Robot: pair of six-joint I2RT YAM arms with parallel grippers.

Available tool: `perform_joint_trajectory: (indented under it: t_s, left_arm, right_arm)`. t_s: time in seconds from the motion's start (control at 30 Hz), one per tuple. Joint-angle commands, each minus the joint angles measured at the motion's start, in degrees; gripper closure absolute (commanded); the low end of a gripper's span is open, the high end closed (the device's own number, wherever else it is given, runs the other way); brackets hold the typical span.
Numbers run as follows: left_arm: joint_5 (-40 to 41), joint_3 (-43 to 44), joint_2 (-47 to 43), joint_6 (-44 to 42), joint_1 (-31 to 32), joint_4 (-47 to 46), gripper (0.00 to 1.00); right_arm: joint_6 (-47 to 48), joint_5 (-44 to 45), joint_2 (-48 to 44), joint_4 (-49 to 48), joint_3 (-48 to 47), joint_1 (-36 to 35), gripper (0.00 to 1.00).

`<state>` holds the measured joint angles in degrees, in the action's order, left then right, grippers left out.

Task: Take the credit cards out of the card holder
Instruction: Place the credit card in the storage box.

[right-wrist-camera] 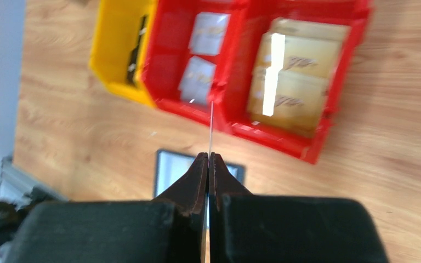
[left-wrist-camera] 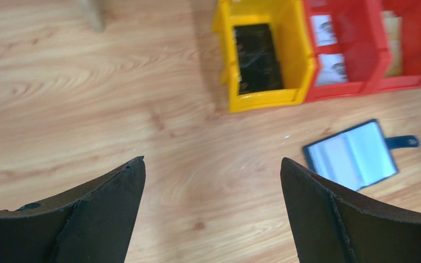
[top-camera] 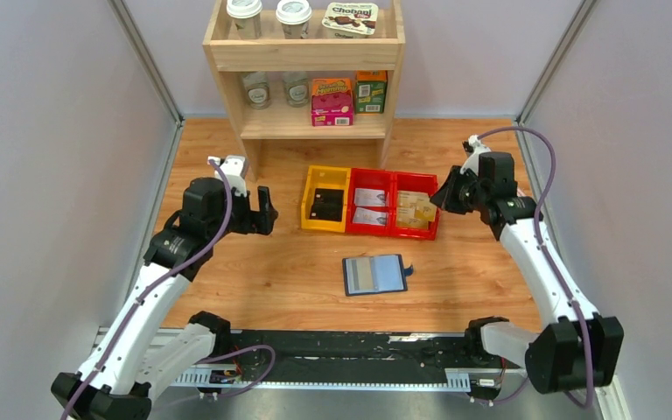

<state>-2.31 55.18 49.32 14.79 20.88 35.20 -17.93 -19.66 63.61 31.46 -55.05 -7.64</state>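
Observation:
The navy card holder (top-camera: 374,275) lies open and flat on the wooden table, snap tab to the right, also in the left wrist view (left-wrist-camera: 353,155) and behind my right fingers (right-wrist-camera: 167,170). Black credit cards (top-camera: 325,204) lie in the yellow bin (left-wrist-camera: 257,57). My left gripper (top-camera: 262,213) hangs open and empty over bare wood left of that bin (left-wrist-camera: 211,159). My right gripper (top-camera: 442,194) is shut on a thin credit card (right-wrist-camera: 210,123), seen edge-on as a pale line sticking out of the fingertips (right-wrist-camera: 208,154) above the red bins.
Two joined red bins sit right of the yellow one, one with white cards (top-camera: 370,208), the other with tan cards (top-camera: 414,210). A wooden shelf (top-camera: 306,52) with cups and boxes stands at the back. Grey walls close in both sides.

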Motion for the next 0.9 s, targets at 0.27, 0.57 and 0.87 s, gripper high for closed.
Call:
perform_joint_trajectory:
  t_s: [0.27,0.57,0.87]
  left_arm:
    - [12.68,-2.88,-3.79,-2.39,-1.72,1.19,0.01]
    - [12.68,-3.23,-4.49,-2.66,-1.73,1.1,0.01]
    - [12.15,-3.24,-4.23,-2.83,-1.72,0.84,0.01]
  right_arm:
    - [2.99,-4.4,21.36,-4.3,-9.82,0.61,1.0]
    - [0.36,-8.65,30.25,-9.85,-9.9,0.52,0.96]
    - [2.55,7.08,24.02,-2.47,-11.05,0.34,0.68]
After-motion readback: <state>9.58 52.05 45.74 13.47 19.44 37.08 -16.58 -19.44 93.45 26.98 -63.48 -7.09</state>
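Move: The right gripper holds the gold card. The right-hand red compartment with the gold cards is centred about 11 cm ahead of it, 1 cm to its left and 15 cm below. The middle red compartment is about 12 cm to the gripper's left and 11 cm ahead; the open card holder is about 11 cm left, 8 cm back and 18 cm below. From the empty left gripper, the gold-card compartment is about 14 cm ahead, 33 cm right and 20 cm below. Lower the right gripper about 10 cm while reaching some 6 cm forward, tipping its fingers a further 15 degrees or so down, to bring the gold card into the right-hand red compartment. Once down, open the fingers about a quarter. Meanwhile draw the open, empty left gripper some 5 cm left, away from the boxes. ##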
